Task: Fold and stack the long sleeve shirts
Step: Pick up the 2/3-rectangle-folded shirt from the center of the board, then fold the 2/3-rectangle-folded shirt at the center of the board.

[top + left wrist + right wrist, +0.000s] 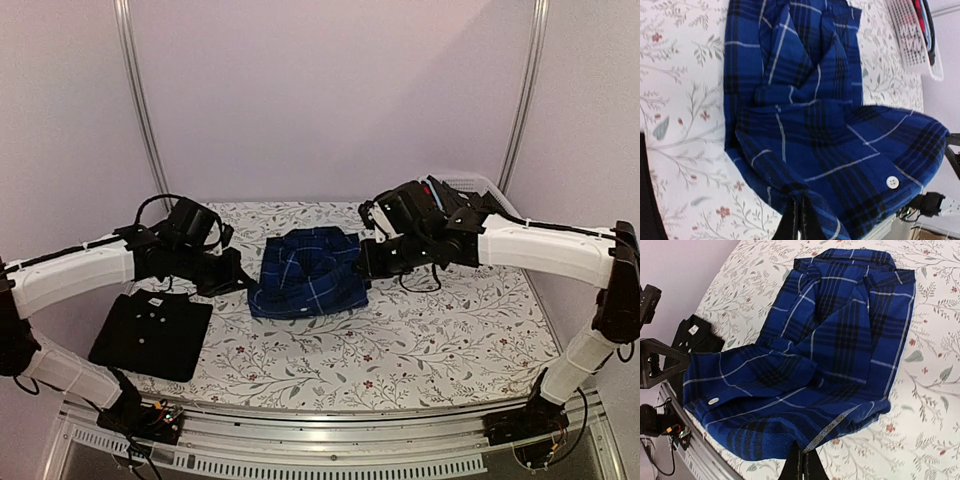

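The blue plaid long sleeve shirt (308, 272) lies partly folded in the middle of the table, with one edge lifted off the cloth. My left gripper (245, 278) is shut on that edge at the shirt's left side; the wrist view shows its closed tips (801, 207) pinching plaid fabric (815, 125) near a white button (893, 182). My right gripper (362, 262) is shut on the same raised edge at the right, its tips (802, 452) clamped on the hem (805, 355). The black long sleeve shirt (152, 335) lies folded flat at the front left, also seen from the right wrist (692, 335).
A white lattice basket (470, 185) holding other clothes stands at the back right corner (912, 35). The table has a floral cloth (400, 350). A metal rail (330, 440) runs along the near edge, with both arm bases on it.
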You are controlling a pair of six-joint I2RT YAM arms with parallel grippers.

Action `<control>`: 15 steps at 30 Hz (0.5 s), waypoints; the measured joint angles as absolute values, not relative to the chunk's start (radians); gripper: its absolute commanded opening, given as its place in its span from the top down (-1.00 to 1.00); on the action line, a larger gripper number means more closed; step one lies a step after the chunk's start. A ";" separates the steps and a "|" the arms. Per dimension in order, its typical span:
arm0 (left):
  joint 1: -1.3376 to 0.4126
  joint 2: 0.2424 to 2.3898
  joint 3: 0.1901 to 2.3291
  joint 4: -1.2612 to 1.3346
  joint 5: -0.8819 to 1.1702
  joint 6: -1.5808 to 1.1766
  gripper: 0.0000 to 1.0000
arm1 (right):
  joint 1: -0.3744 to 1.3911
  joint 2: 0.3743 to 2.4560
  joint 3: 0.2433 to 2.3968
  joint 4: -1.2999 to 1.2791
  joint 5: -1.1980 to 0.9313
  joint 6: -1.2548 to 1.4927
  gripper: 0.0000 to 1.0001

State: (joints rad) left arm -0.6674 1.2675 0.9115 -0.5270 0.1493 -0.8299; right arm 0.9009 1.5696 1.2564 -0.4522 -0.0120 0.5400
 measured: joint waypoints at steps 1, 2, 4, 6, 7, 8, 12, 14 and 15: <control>-0.604 1.319 0.945 -0.498 0.173 -0.799 1.00 | 0.873 1.619 1.295 -0.439 -0.016 0.524 1.00; -0.565 1.366 0.970 -0.476 0.189 -0.778 1.00 | 0.834 1.685 1.347 -0.426 -0.033 0.506 1.00; -0.466 1.531 1.061 -0.407 0.246 -0.728 1.00 | 0.765 1.826 1.457 -0.401 -0.054 0.480 1.00; -0.409 1.684 1.137 -0.337 0.280 -0.699 1.00 | 0.704 1.981 1.577 -0.368 -0.072 0.458 1.00; -0.384 1.775 1.189 -0.304 0.296 -0.688 1.00 | 0.682 2.051 1.630 -0.349 -0.083 0.450 1.00; -0.369 1.850 1.232 -0.280 0.309 -0.681 1.00 | 0.662 2.115 1.677 -0.335 -0.089 0.443 1.00; -0.336 2.123 1.417 -0.221 0.347 -0.665 1.00 | 0.600 2.331 1.799 -0.298 -0.124 0.424 1.00; -0.338 2.194 1.464 -0.207 0.361 -0.665 1.00 | 0.586 2.394 1.808 -0.280 -0.144 0.424 1.00; -0.341 2.214 1.472 -0.196 0.371 -0.666 1.00 | 0.577 2.398 1.808 -0.257 -0.160 0.421 1.00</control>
State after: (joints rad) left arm -0.3412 2.2135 1.4715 -0.1955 0.3714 -0.6659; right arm 0.5770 2.3981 1.8084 -0.2569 -0.1600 0.4213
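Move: Both closed grippers hold the raised near corners of the blue plaid shirt. Its collar end lies about 29 cm ahead of the left hand, 12 cm to its right and 14 cm below. From the right hand that end is roughly 27 cm ahead, 11 cm left and 18 cm down; the white basket is some 27 cm ahead, 29 cm right and 14 cm below. The black shirt lies about 5 cm back and 23 cm left of the left hand, 14 cm lower. Both hands, still pinching the corners, sweep forward some 23 cm, then increasingly down about 15 cm towards the collar end. ##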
